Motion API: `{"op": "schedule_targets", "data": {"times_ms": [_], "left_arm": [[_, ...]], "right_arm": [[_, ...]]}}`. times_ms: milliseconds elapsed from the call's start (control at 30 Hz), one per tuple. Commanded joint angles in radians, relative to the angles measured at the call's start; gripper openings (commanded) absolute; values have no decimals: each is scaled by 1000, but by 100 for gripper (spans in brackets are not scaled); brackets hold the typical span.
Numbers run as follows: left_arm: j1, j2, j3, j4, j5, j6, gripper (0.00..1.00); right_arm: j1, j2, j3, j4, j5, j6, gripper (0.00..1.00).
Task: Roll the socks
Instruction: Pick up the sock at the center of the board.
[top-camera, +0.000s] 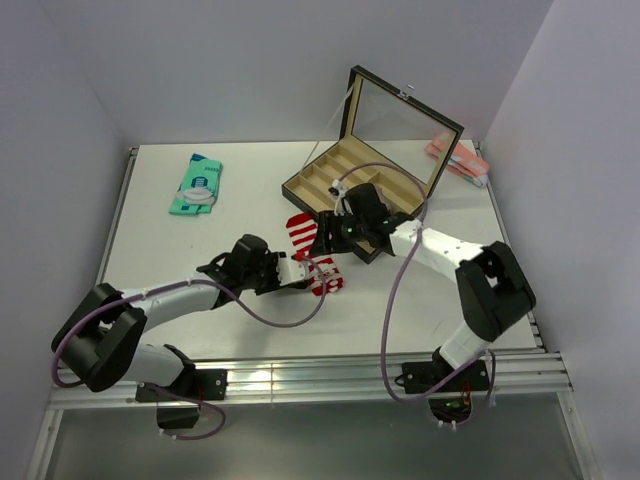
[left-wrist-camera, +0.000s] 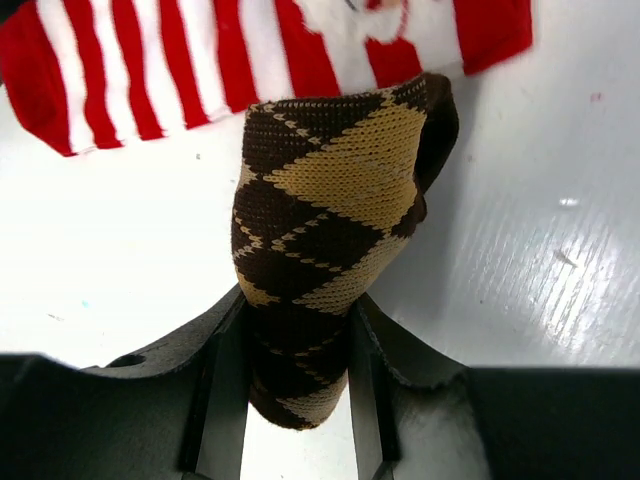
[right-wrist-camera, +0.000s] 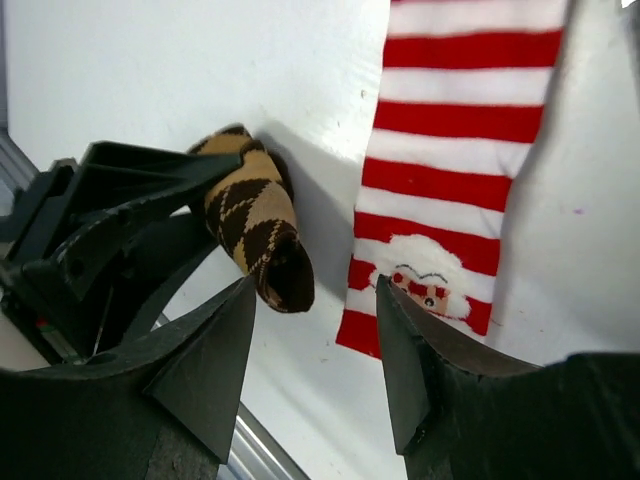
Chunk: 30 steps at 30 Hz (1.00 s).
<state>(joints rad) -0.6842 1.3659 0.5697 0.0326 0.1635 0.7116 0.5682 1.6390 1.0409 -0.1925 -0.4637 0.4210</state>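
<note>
The brown and tan argyle sock (left-wrist-camera: 330, 200) is bunched into a short tube, its open end showing in the right wrist view (right-wrist-camera: 262, 228). My left gripper (left-wrist-camera: 298, 335) is shut on its lower end and holds it just off the white table. The red-and-white striped sock with the Santa face (top-camera: 303, 236) lies flat on the table, right beyond the argyle one (left-wrist-camera: 180, 60), and also shows in the right wrist view (right-wrist-camera: 450, 160). My right gripper (right-wrist-camera: 315, 290) is open and empty. It hovers above the table, between the argyle sock and the striped sock's Santa end (top-camera: 327, 232).
An open dark box with compartments (top-camera: 345, 185) and a raised clear lid (top-camera: 400, 125) stands behind the right gripper. A teal packet (top-camera: 197, 185) lies at the back left. A pink item (top-camera: 455, 158) lies at the back right. The metal rail (top-camera: 300, 375) marks the near table edge.
</note>
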Motion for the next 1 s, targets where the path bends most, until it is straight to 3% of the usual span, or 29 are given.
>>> {"op": "schedule_targets", "data": {"times_ms": [0, 367, 533, 667, 833, 967], "left_arm": [[26, -8, 90, -86, 68, -75, 0], [118, 19, 265, -233, 185, -172, 0], [135, 21, 311, -249, 171, -210, 0], [133, 27, 337, -240, 137, -253, 0], [130, 41, 361, -186, 68, -325, 0], [124, 44, 374, -171, 47, -351, 0]], "right_arm": [[-4, -123, -42, 126, 63, 62, 59], [-7, -349, -277, 407, 126, 188, 61], [-4, -435, -367, 525, 170, 338, 61], [70, -440, -311, 435, 295, 410, 61], [156, -334, -193, 348, 399, 528, 61], [188, -306, -205, 384, 459, 622, 64]]}}
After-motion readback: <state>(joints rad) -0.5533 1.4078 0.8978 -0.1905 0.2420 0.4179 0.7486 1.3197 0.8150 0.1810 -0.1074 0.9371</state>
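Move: The left gripper already holds the rolled brown sock; the right gripper's open fingers are roughly 3 cm ahead of it, 8 cm to its right and 6 cm higher. From the right fingers the brown sock is thus about 4 cm back, 7 cm left and 6 cm down. The striped sock's middle lies some 6 cm ahead of the right hand, level sideways and 10 cm below; the box's middle is about 24 cm ahead, 11 cm right, 8 cm down. Lift the left gripper about 7 cm with the brown sock still pinched, carrying it some 5 cm forward towards the striped sock and turning it slightly counter-clockwise. Meanwhile raise the open right gripper about 10 cm, staying higher than the brown sock; let it drift a little right, then swing it back left about 5 cm while turning it clockwise. ##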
